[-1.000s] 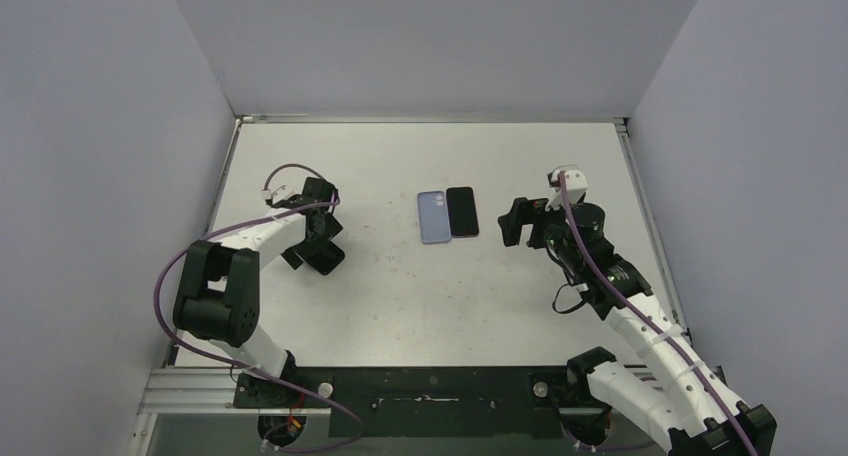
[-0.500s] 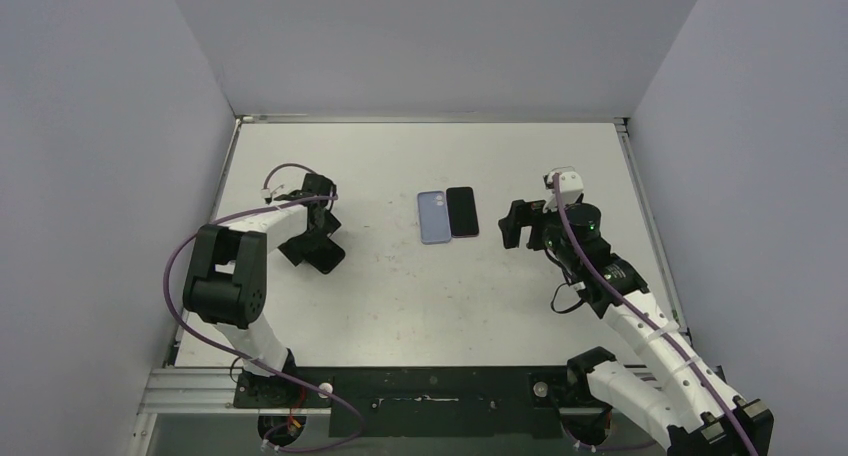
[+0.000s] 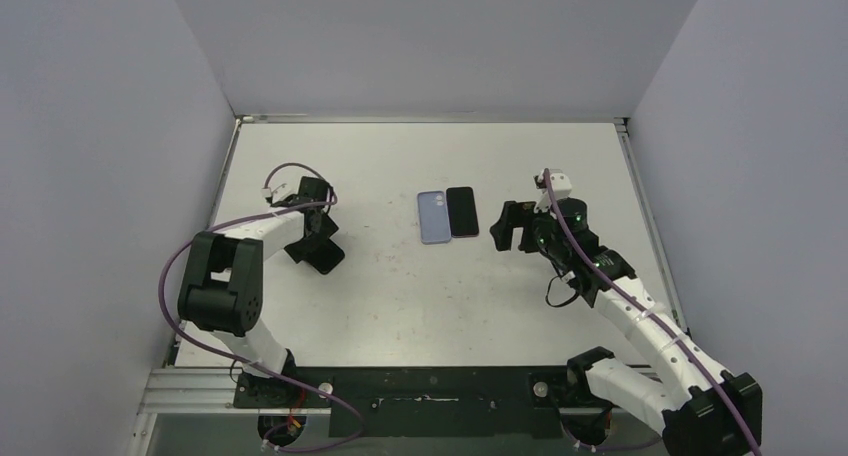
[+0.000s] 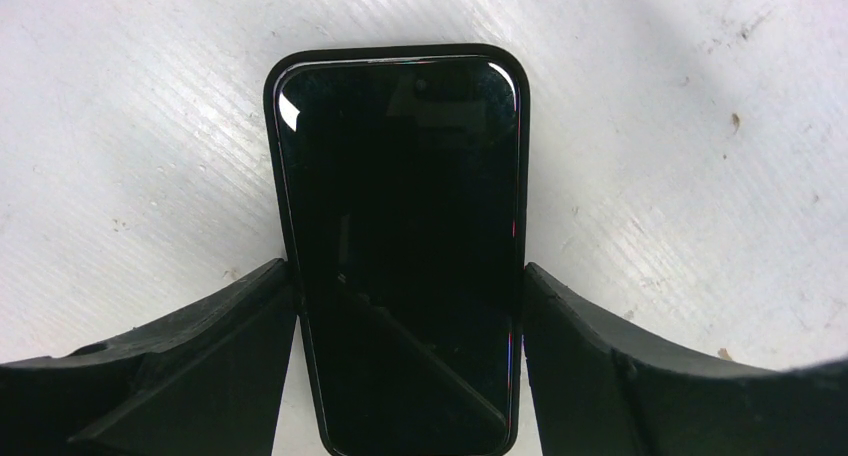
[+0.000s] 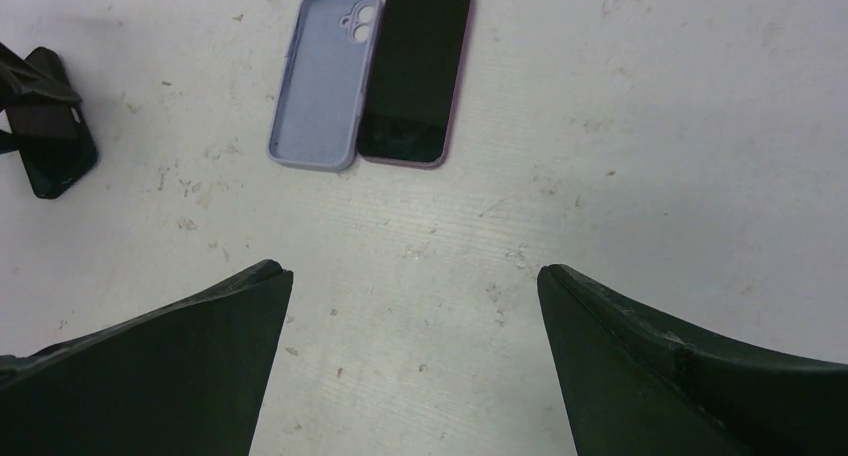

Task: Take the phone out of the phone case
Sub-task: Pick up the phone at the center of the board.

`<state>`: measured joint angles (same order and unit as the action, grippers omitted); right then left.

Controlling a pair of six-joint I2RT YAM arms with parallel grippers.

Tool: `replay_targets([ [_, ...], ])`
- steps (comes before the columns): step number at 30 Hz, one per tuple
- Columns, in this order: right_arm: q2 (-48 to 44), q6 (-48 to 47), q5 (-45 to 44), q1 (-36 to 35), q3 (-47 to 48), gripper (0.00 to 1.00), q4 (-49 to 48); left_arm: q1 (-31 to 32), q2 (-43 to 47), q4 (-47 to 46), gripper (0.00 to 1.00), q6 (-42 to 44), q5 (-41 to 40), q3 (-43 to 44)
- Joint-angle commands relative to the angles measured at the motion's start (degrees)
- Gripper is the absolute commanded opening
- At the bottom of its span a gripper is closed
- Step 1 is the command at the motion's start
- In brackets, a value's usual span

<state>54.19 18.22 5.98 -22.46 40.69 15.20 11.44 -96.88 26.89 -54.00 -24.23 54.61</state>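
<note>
A black phone in a black case point(image 4: 400, 226) lies on the white table point(image 4: 700, 126), screen up. My left gripper point(image 4: 408, 286) is shut on it, with one finger against each long side of the case. In the top view this gripper point(image 3: 318, 248) and the cased phone point(image 3: 325, 260) are at the left of the table. The cased phone also shows in the right wrist view point(image 5: 55, 146). My right gripper point(image 5: 415, 276) is open and empty, hovering to the right of a lilac case and a bare phone; it also shows in the top view point(image 3: 508, 226).
An empty lilac phone case point(image 3: 432, 217) lies inside up at the table's middle, with a bare dark phone point(image 3: 461, 211) with a pinkish rim touching its right side. Both show in the right wrist view, the case point(image 5: 320, 81) and the phone point(image 5: 415, 71). Grey walls enclose the table.
My right gripper has moved a little to the left, toward the lilac case and bare phone. My left arm's elbow has shifted; its gripper stays on the black cased phone.
</note>
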Motion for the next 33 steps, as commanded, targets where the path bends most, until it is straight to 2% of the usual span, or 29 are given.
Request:
replay_targets([
  [1,2.9,4.6,8.6,0.3,1.0,1.0,-2.5,0.5,1.6,-2.9,0.37,5.8,11.8,-4.9],
  [3,3.6,6.8,13.2,-0.4,-0.8,1.0,-6.7,0.8,4.4,-4.1,0.34,7.9,14.6,-6.1],
  [5,4.5,8.9,14.0,-3.0,-2.3,1.0,-10.6,1.3,7.0,-5.1,0.3,9.7,17.4,-7.1],
  [14,16.5,15.3,2.2,-20.8,0.9,0.99,-20.2,4.1,13.8,-11.4,0.19,12.4,32.3,-9.3],
  [21,26.2,18.1,2.9,-24.1,5.2,0.99,-24.7,6.3,14.4,-13.5,0.14,11.9,33.8,-10.6],
  [22,27.4,18.0,3.8,-24.1,5.8,0.99,-25.0,6.6,14.2,-13.7,0.17,11.6,33.7,-10.7],
  [26,31.5,16.5,5.9,-24.0,8.7,0.99,-24.1,8.2,13.3,-12.1,0.42,12.2,29.9,-9.7],
  [33,30.0,16.1,7.0,-21.7,5.0,1.0,-25.9,11.0,12.9,-5.2,0.74,13.6,21.3,-6.0],
])
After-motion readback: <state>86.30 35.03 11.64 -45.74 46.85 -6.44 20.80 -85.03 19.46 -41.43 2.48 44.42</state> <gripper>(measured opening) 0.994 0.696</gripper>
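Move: The left fingers already hold the phone in its black case, pinched by its long edges just above the board. The open right hand is about 44 cm to their right, 5 cm back and 16 cm higher. From the right hand the black-cased phone is some 44 cm left, 5 cm ahead and 16 cm down. The empty blue case is 15 cm ahead and 15 cm left, and the bare phone 16 cm ahead and 7 cm left, both 18 cm down. Keeping its pinch on the long edges of the black-cased phone, the left hand carries it about 12 cm right, also drawing back 5 cm, while turning it some 30 degrees clockwise and rolling its right side up. The empty right hand sweeps some 19 cm left towards that phone, sinking 7 cm, first coming back 6 cm, then easing slightly forward, fingers tipping down, turning counter-clockwise and staying wide open. ##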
